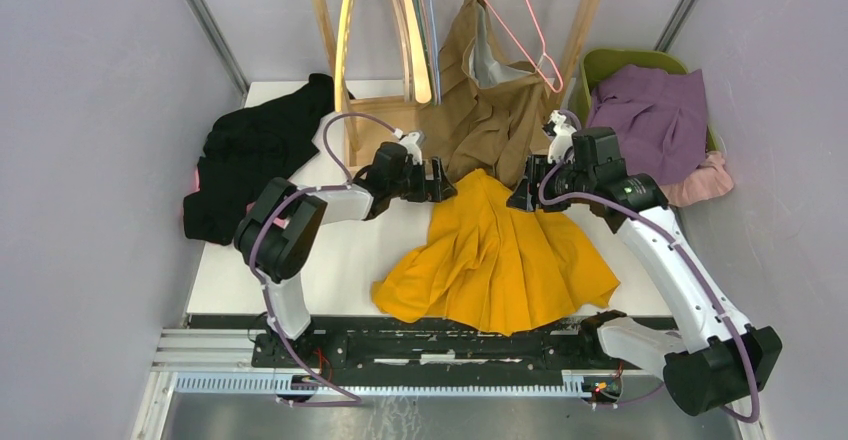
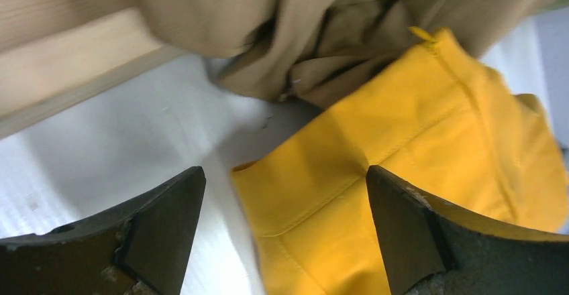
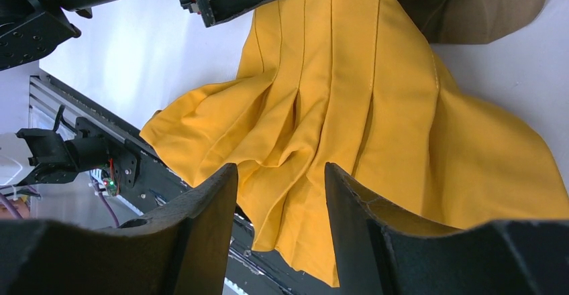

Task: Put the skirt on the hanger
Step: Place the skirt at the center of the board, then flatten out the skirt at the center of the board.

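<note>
The yellow pleated skirt [image 1: 500, 260] lies spread on the white table, its waistband toward the back and its hem draped over the near edge. My left gripper [image 1: 440, 180] is open at the waistband's left corner. In the left wrist view that corner [image 2: 315, 188] lies between the wide jaws of the left gripper [image 2: 285, 171], untouched. My right gripper [image 1: 525, 195] hovers at the waistband's right end. Its jaws [image 3: 280, 167] stand apart above the skirt [image 3: 349, 94] with nothing between them. A pink wire hanger [image 1: 520, 20] hangs on the rack behind.
A tan garment [image 1: 490, 110] hangs from the rack and pools against the skirt's waistband. Wooden hangers [image 1: 415, 30] hang beside it over the wooden rack base [image 2: 60, 60]. Black clothing [image 1: 250, 150] lies at back left. A green basket [image 1: 620, 57] holds purple cloth [image 1: 650, 110] at the right.
</note>
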`<state>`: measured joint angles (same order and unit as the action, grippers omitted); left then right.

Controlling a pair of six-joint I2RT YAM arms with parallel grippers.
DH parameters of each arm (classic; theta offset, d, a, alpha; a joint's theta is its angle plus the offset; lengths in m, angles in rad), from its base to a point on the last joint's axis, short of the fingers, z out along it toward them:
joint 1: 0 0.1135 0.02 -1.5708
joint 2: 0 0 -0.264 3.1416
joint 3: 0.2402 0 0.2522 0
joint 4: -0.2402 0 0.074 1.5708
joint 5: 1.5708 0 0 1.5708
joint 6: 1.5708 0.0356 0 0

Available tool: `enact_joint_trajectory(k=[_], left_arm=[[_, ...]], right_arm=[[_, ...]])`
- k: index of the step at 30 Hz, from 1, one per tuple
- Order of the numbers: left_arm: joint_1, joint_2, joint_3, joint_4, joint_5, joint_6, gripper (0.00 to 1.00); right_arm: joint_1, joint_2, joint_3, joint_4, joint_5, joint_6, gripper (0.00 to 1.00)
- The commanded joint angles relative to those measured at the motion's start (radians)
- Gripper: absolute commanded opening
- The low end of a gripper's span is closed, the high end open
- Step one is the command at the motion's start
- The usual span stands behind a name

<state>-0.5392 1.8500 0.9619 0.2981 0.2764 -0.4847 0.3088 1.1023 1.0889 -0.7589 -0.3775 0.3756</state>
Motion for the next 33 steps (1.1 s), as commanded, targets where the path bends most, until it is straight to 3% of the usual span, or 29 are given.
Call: enact_joint_trajectory(k=[1, 4, 14, 22, 27, 30, 33], left_arm=[[-0.007, 0.003, 0.008, 0.186, 0.154, -0.043, 0.94], [-0.012, -0.010, -0.011, 0.208, 0.170, -0.045, 0.82], [-0.011, -0.080, -0.029, 0.104, 0.116, -0.017, 0.04], [-0.016, -0.448, 0.004, -0.220, 0.001, 0.044, 0.03], [-0.016, -0.715, 0.032, -0.456, 0.012, 0.025, 0.04], [-0.029, -0.849, -0.016, -0.552, 0.056, 0.000, 0.06], [-0.064, -0.971, -0.156, -0.573, 0.086, -0.102, 0.06]], right_arm=[[-0.025, -0.015, -0.003, 0.036, -0.044, -0.025, 0.56], [-0.035, -0.014, -0.007, 0.038, -0.056, -0.029, 0.56], [-0.055, -0.029, -0.026, 0.045, -0.073, -0.027, 0.56], [-0.081, 0.005, 0.011, 0.061, -0.047, -0.019, 0.55], [-0.085, 0.018, 0.052, 0.073, -0.025, 0.007, 0.55], [-0.085, 0.036, 0.062, 0.070, -0.055, 0.007, 0.55], [-0.085, 0.048, 0.034, 0.084, -0.099, 0.006, 0.54]])
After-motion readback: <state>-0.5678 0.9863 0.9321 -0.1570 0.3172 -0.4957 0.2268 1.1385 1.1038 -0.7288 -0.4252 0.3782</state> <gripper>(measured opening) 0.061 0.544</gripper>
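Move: The yellow skirt's left waistband corner is practically between the left fingers, about 3 cm to the right and 2 cm below them. The yellow skirt's body spreads about 14 cm back and 10 cm right. The hung brown skirt's lower folds are some 8 cm ahead and 9 cm right, and the wooden tray's middle roughly 11 cm ahead, 2 cm right. From the right hand, that corner is about 11 cm ahead, 13 cm left, 18 cm below. Left hand edges right, pinches the skirt's waistband corner, then lifts about 20 cm while drawing back and left. ##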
